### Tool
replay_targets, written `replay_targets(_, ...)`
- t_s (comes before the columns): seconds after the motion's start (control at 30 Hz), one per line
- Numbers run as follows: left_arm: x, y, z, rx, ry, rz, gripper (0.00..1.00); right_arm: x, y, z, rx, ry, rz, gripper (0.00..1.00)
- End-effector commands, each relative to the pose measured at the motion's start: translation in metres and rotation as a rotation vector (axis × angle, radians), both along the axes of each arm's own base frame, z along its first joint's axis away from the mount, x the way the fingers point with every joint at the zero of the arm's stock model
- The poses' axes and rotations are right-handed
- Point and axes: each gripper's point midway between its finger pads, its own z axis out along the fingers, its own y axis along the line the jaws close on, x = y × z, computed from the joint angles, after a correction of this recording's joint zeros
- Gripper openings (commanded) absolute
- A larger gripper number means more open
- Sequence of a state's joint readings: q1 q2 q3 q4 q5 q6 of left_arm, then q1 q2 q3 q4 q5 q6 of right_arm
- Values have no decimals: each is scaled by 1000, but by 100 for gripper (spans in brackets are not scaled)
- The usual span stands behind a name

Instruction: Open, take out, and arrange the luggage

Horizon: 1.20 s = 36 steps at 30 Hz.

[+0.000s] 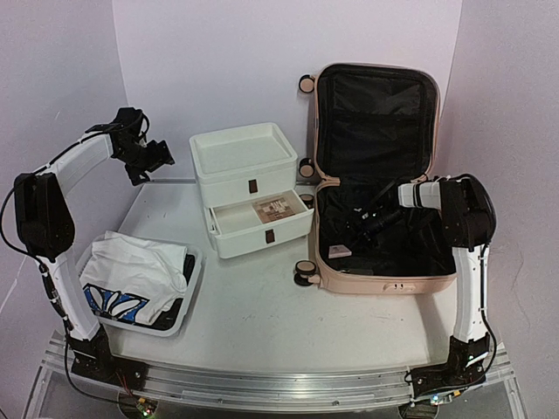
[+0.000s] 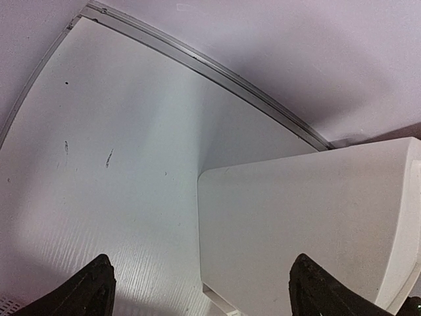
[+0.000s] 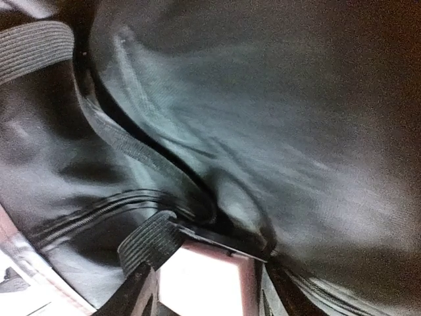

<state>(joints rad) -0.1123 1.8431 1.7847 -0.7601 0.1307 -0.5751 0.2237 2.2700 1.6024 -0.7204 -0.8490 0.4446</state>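
The pale pink luggage (image 1: 384,281) lies open at the right of the table, its lid (image 1: 376,105) upright against the back wall and black lining (image 3: 276,99) showing inside. My right gripper (image 1: 351,239) reaches down into the lower half. In the right wrist view a small pink-white box (image 3: 205,280) fills the gap between its fingers (image 3: 135,293), and the right gripper (image 3: 207,297) is closing on it. A black elastic strap (image 3: 148,240) lies over the box's corner. My left gripper (image 1: 157,157) hangs open in the air at the back left, holding nothing.
A white drawer unit (image 1: 244,166) stands mid-table, its lower drawer pulled out with a brown item (image 1: 279,209) inside; its top (image 2: 309,224) lies below the left gripper (image 2: 197,289). A white basket (image 1: 188,297) at front left holds a white cloth (image 1: 131,271).
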Motion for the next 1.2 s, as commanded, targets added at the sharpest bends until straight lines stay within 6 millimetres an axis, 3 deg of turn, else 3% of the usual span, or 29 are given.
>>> replay_targets(0.0, -8, -1, 29, -5, -71, -23, 92, -4, 16, 16, 124, 70, 2, 49)
replay_targets(0.17, -14, 0, 33, 9, -83, -36, 92, -21, 18, 17, 166, 142, -5, 46)
replay_targets(0.27, -14, 0, 38, 17, -100, -43, 92, -19, 19, 13, 177, 176, -29, 42)
replay_targets(0.53, -16, -2, 50, 5, -158, -55, 92, -12, 20, 11, 172, 195, -57, 23)
replay_targets(0.73, -24, -1, 64, -18, -208, -40, 92, -15, 15, 32, 133, 134, -66, 7)
replay_targets(0.87, -32, -2, 71, -15, -228, -53, 92, -22, -4, 57, 47, 42, -97, 0)
replay_targets(1.03, -44, -6, 77, -50, -235, -69, 90, -60, -48, 85, -220, -26, -35, 0)
replay_targets(1.17, -54, -15, 90, -97, -254, -103, 89, -71, -76, 115, -367, -152, -8, 0)
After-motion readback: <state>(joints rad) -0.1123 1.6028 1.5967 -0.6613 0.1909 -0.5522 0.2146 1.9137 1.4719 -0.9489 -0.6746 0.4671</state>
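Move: The right hand is low inside the open suitcase with its fingers half open. The small pink box lies at their tips, about 3 cm left and 1 cm back of the hand, roughly 1 cm lower. The brown box in the open drawer is some 17 cm left, 8 cm forward and slightly higher; the suitcase's near wheel is about 10 cm left and 11 cm back. From the left hand, the pink box lies some 36 cm right, 10 cm back and 22 cm below. Edging left about 2 cm and slightly up and back, tilting some 10 degrees, the right hand closes its fingers on the pink box and pinches it. It then pulls up, right and back, ending about 8 cm higher with the box in its grip. The idle left hand, open throughout, rises about 5 cm and draws back about 4 cm, tipping up a little. ##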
